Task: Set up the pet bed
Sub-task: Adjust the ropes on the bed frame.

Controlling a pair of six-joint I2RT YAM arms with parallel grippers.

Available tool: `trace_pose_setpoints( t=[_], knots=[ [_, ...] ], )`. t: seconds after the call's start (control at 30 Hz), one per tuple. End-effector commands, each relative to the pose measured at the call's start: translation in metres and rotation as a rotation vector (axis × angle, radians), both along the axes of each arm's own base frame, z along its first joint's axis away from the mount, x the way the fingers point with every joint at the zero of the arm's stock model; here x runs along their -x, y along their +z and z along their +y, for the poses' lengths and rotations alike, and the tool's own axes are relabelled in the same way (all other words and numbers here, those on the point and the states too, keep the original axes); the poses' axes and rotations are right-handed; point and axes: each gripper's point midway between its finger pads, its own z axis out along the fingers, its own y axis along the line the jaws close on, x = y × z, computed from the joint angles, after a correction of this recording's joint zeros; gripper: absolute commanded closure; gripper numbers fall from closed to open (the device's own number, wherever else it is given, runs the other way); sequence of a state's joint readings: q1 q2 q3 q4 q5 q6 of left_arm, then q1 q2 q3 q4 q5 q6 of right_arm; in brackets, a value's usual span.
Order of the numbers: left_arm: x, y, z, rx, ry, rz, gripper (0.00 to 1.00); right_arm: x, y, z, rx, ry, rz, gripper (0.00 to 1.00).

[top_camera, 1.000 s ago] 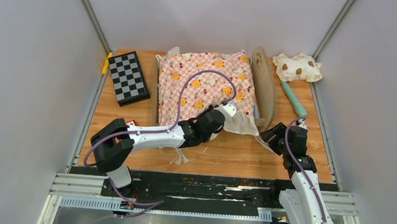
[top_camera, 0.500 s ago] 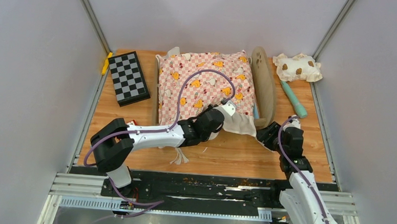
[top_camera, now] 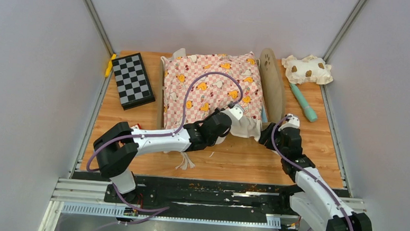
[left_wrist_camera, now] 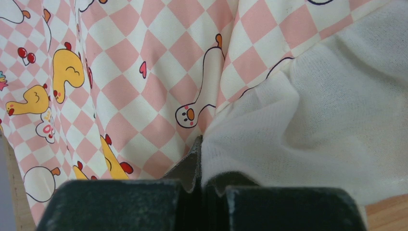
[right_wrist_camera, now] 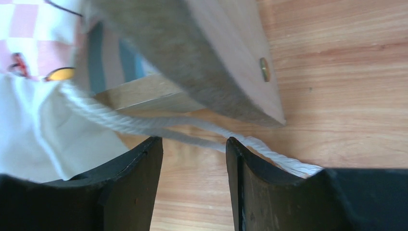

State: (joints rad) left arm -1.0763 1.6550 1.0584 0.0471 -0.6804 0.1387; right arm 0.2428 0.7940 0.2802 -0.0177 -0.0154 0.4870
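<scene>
The pet bed [top_camera: 272, 87] stands at the back middle of the table, its rounded headboard with the paw cutout on the right. A pink checkered cushion [top_camera: 209, 86] lies over its base. My left gripper [top_camera: 233, 116] is shut on the cushion's near right corner, where the pink top [left_wrist_camera: 144, 72] meets the white underside [left_wrist_camera: 312, 106]. My right gripper [top_camera: 268, 136] is open at the bed's near right corner. In the right wrist view the headboard [right_wrist_camera: 226, 57] and striped fabric [right_wrist_camera: 127, 60] are just ahead, and a white cord [right_wrist_camera: 134, 122] crosses the fingertips [right_wrist_camera: 149, 149].
A folded chessboard [top_camera: 132, 80] and a yellow object [top_camera: 110, 64] lie at the back left. A spotted pillow [top_camera: 307, 69] and a teal stick [top_camera: 303, 102] lie right of the headboard. White ties [top_camera: 185, 161] trail on the wood under my left arm. Walls close in both sides.
My right arm has shifted slightly left and forward at the bed's near right corner. The cushion's white corner has drawn in slightly. My left gripper has kept its hold.
</scene>
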Motion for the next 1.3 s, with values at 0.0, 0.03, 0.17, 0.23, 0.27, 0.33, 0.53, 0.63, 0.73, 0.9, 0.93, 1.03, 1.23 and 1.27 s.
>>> trace_pose_setpoints(
  t=[0.0, 0.03, 0.17, 0.23, 0.27, 0.33, 0.53, 0.63, 0.73, 0.9, 0.93, 1.03, 1.23, 1.27],
  knots=[
    [-0.003, 0.009, 0.001, 0.041, 0.019, -0.008, 1.0, -0.027, 0.022, -0.012, 0.086, -0.052, -0.09, 0.49],
    [-0.003, 0.009, 0.001, 0.043, 0.019, -0.008, 1.0, -0.029, 0.02, -0.011, 0.088, -0.05, -0.083, 0.49],
    [-0.003, 0.007, 0.0, 0.04, 0.017, -0.006, 1.0, -0.037, 0.017, -0.004, 0.095, -0.026, -0.087, 0.48],
    [-0.003, 0.006, -0.001, 0.042, 0.012, -0.001, 1.0, -0.04, 0.017, 0.0, 0.107, -0.008, -0.086, 0.47],
    [-0.003, 0.005, -0.002, 0.042, 0.011, 0.001, 1.0, -0.043, 0.02, 0.003, 0.115, 0.0, -0.093, 0.47],
    [-0.003, 0.005, -0.003, 0.044, 0.01, 0.003, 1.0, -0.046, 0.024, 0.006, 0.131, 0.013, -0.109, 0.47],
    [-0.003, 0.004, -0.003, 0.049, 0.011, 0.004, 1.0, -0.052, 0.024, 0.007, 0.156, 0.014, -0.108, 0.56],
    [-0.002, 0.003, -0.004, 0.051, 0.009, 0.007, 1.0, -0.052, 0.023, 0.01, 0.157, 0.038, -0.102, 0.69],
    [-0.002, 0.002, -0.004, 0.052, 0.005, 0.011, 1.0, -0.049, 0.024, 0.011, 0.156, 0.05, -0.101, 0.79],
    [-0.001, 0.006, -0.003, 0.057, 0.004, 0.01, 1.0, -0.036, 0.037, 0.009, 0.146, 0.058, -0.115, 0.94],
    [0.0, 0.007, -0.002, 0.059, 0.003, 0.01, 1.0, -0.034, 0.042, 0.009, 0.141, 0.056, -0.121, 0.97],
    [0.002, 0.012, -0.001, 0.081, -0.003, 0.011, 0.99, -0.027, 0.056, 0.006, 0.14, 0.055, -0.14, 1.0],
    [0.01, 0.025, 0.0, 0.154, -0.022, 0.023, 0.94, -0.024, 0.096, 0.002, 0.155, 0.046, -0.174, 1.0],
    [0.012, 0.026, -0.001, 0.17, -0.027, 0.028, 0.93, -0.024, 0.1, 0.003, 0.156, 0.052, -0.17, 1.0]
  ],
)
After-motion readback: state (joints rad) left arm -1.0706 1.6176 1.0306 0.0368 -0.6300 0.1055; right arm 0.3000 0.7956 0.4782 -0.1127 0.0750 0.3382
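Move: The stretch of rope to be gripped crosses about 3 cm ahead of the right hand and 2 cm below it, square in front of its half-open fingers. The quilt corner it hangs from lies some 5 cm ahead and 5 cm to the left; the headboard's near end stands roughly 6 cm ahead and 1 cm to the right. From the left hand, pinching the quilt's ruffled edge, the rope lies about 13 cm to the right, level ahead, 6 cm lower. The right hand eases forward about 3 cm, dipping some 1.5 cm as it rolls nearly 10 degrees with its left side going down, until the rope by the headboard's near end is between its half-open fingers, then closes fully and pinches it. With the rope held it rises steeply, about 8 cm from its lowest point, while the left hand stays put and still holds the ruffled edge, its shut fingers only just starting to loosen at the end. ##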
